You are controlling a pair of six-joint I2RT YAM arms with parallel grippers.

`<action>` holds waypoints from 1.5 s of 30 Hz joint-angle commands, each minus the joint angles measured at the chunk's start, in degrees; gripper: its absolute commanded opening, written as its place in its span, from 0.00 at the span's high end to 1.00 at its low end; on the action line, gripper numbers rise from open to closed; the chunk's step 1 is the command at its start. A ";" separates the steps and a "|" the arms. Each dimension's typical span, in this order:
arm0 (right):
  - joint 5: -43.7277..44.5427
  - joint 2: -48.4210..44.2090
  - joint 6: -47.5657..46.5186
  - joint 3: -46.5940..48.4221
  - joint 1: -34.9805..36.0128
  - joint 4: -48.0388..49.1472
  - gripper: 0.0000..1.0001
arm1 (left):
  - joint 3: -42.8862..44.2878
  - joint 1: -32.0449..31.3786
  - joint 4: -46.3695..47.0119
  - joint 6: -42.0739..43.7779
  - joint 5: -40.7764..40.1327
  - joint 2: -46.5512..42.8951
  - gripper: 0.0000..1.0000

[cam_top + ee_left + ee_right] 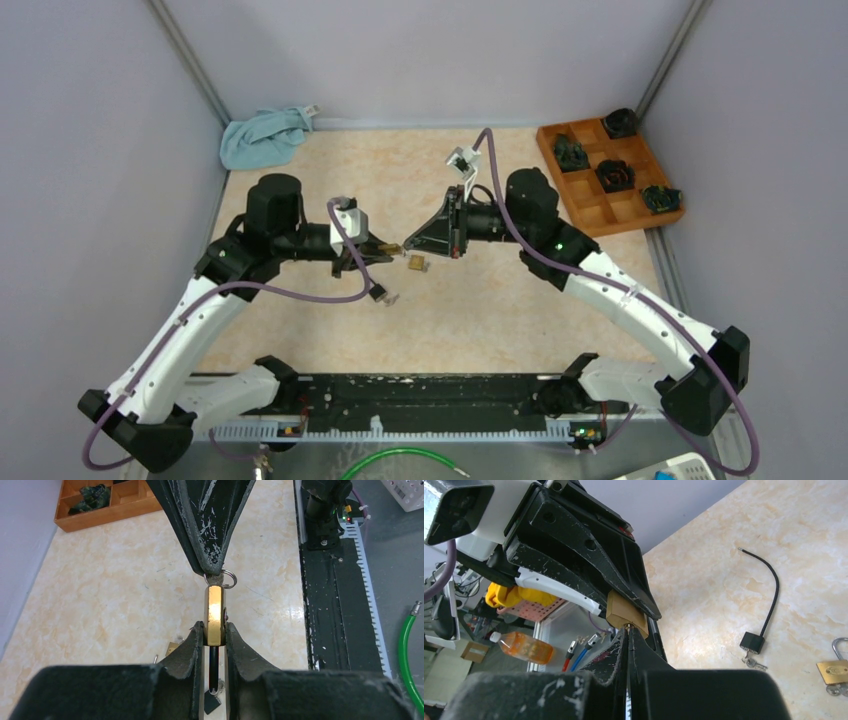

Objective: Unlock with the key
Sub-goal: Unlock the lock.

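A brass padlock (215,615) is held edge-on above the table, and my left gripper (215,630) is shut on its body, with its black shackle running back between the fingers. My right gripper (214,572) comes in from the far side, fingers pressed together at the padlock's bottom face. A key ring (229,578) hangs at those fingertips; the key itself is mostly hidden between them. In the right wrist view, the right gripper (629,630) touches the padlock (623,612) at its keyhole end. From above, the left gripper (380,247) and right gripper (407,243) meet tip to tip.
A second brass padlock (834,671) and a black cable lock (752,642) with keys lie on the table below the grippers. A wooden compartment tray (590,190) with dark items sits back right. A blue cloth (262,137) lies back left.
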 commanded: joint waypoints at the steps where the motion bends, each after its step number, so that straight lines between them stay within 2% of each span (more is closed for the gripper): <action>1: -0.77 -1.02 4.34 -2.22 -0.09 6.77 1.00 | 2.43 -0.05 4.82 0.95 -1.04 -0.18 1.00; 9: 2.53 1.47 10.73 -1.82 0.77 6.42 1.00 | -0.22 -0.12 17.81 3.36 -9.80 -1.62 1.00; 13: 5.36 2.38 14.16 -2.12 0.83 7.41 1.00 | -1.04 -0.46 20.61 9.49 -10.85 -2.22 1.00; 20: 3.49 4.71 23.18 -3.52 0.85 15.01 1.00 | -4.84 -2.28 25.51 25.31 -13.37 -4.82 1.00; 26: 5.83 3.60 22.33 -4.21 1.42 14.68 1.00 | -9.68 -2.72 31.60 34.92 -15.07 -7.42 1.00; 31: 11.07 3.32 19.34 -5.37 4.26 14.84 1.00 | -11.21 -2.94 35.46 36.85 -16.82 -8.03 1.00; 36: 14.74 3.80 20.75 -7.04 5.16 17.75 1.00 | -13.65 -4.01 39.88 39.28 -18.87 -9.34 1.00; 45: 19.28 5.65 27.33 -9.20 5.70 25.90 1.00 | -23.66 -10.31 59.12 50.21 -27.62 -11.07 0.95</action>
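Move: The left hand holds the brass padlock, and the key, already at its keyhole in the right fingertips, is about 4 cm to that hand's right, nearly level. From the right hand the held padlock lies roughly 3 cm to the left, level with it. The loose padlock lies about 9 cm ahead and 5 cm right of the left hand, some 31 cm below; the cable lock's black block is about 3 cm ahead, 4 cm left and equally low. Keeping the key pinched in the padlock, the two hands twist against each other: the left rolls the padlock some 65 degrees about its own fingers, forward side rising, while the right tips slightly the other way and swings clockwise. Together they carry lock and key forward and up, the left about 8 cm forward, the right about 5, both grips staying shut. ##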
